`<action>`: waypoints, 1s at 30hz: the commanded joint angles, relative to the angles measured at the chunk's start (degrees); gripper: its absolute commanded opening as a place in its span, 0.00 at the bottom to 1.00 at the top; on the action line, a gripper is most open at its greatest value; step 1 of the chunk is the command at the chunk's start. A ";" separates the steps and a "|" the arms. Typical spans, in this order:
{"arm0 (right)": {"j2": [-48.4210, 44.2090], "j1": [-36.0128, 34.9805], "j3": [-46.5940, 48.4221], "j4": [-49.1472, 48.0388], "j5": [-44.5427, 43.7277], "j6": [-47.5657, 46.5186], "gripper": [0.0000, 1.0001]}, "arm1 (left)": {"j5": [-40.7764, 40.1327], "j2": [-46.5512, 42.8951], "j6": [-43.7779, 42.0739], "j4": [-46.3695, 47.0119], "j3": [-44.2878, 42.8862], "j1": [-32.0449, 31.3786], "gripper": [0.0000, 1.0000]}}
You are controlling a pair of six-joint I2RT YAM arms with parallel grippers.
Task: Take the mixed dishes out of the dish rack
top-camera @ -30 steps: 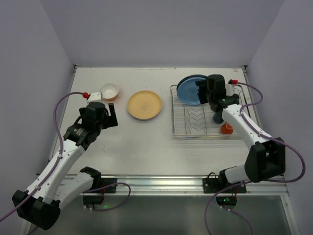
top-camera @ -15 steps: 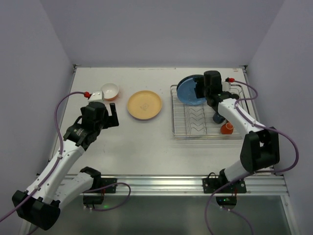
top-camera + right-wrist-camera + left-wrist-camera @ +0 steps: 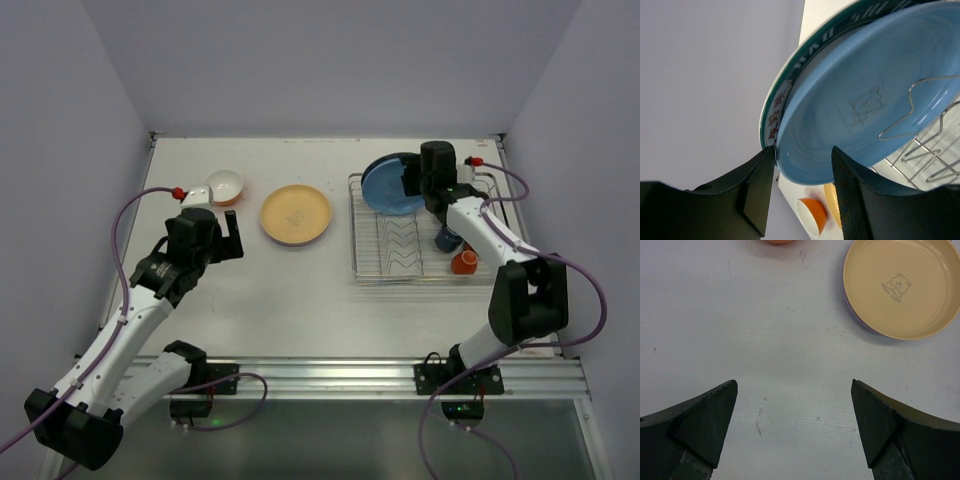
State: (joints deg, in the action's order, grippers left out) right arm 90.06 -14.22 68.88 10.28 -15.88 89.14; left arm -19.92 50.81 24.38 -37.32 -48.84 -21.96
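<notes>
The silver wire dish rack [image 3: 400, 262] stands at the right. A blue plate [image 3: 383, 186] stands upright at its back, with a dark-rimmed white plate [image 3: 781, 97] just behind it. My right gripper [image 3: 416, 180] is open, and its fingers [image 3: 757, 192] straddle the blue plate's [image 3: 875, 105] upper rim. A blue mug [image 3: 447, 240] and an orange mug [image 3: 463, 262] sit in the rack's right side. The yellow plate [image 3: 296, 214] and the orange bowl [image 3: 225, 186] lie on the table. My left gripper [image 3: 232, 238] is open and empty over bare table, left of the yellow plate [image 3: 902, 287].
The rack's zigzag dividers [image 3: 400, 240] in front of the blue plate hold nothing. Walls close in the table on the left, back and right. The orange bowl [image 3: 812, 216] and the yellow plate [image 3: 832, 202] show beyond the right fingers.
My right gripper has moved a little left and back, onto the blue plate's rim. The left arm has not moved.
</notes>
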 commanded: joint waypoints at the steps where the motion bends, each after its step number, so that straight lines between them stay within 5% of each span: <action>1: 1.96 1.56 3.45 -0.53 -1.35 1.03 0.51 | -0.12 -0.80 -1.35 2.43 0.50 -0.54 1.00; 16: 6.70 2.35 8.81 6.77 3.13 4.02 0.43 | 0.59 -0.88 -1.53 2.69 0.59 -0.54 1.00; 22: 5.39 2.35 7.15 7.21 3.40 6.39 0.21 | 0.67 -1.06 -1.62 2.69 0.59 -0.54 1.00; 30: 3.46 2.35 3.89 2.99 4.98 8.32 0.10 | 0.94 -1.24 -1.62 2.78 0.68 -0.54 1.00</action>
State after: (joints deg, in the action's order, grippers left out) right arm 95.18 -11.86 74.61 12.40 -11.70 96.05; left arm -19.46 50.43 24.32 -36.99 -48.82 -22.22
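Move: The blue plate stands in the rack in front of my half-open right hand, its middle roughly 1 cm ahead and some 8 cm below, so its upper rim is right by my fingers. The green-rimmed plate leans about 3 cm beyond it; the blue cup sits about 15 cm back and 15 cm right, low down, and the yellow plate some 26 cm left and 6 cm back on the table. From my left hand the blue plate lies about 22 cm ahead and 41 cm right, 5 cm lower. I ease my right hand forward about 2.5 cm onto the blue plate's upper rim, veering slightly right and dipping about 1 cm, then coming back up. As the advance slows I shut the half-open fingers almost fully, one on each side of the rim, and pinch it, rolling the wrist some 10 degrees so the hand's left side rises. ##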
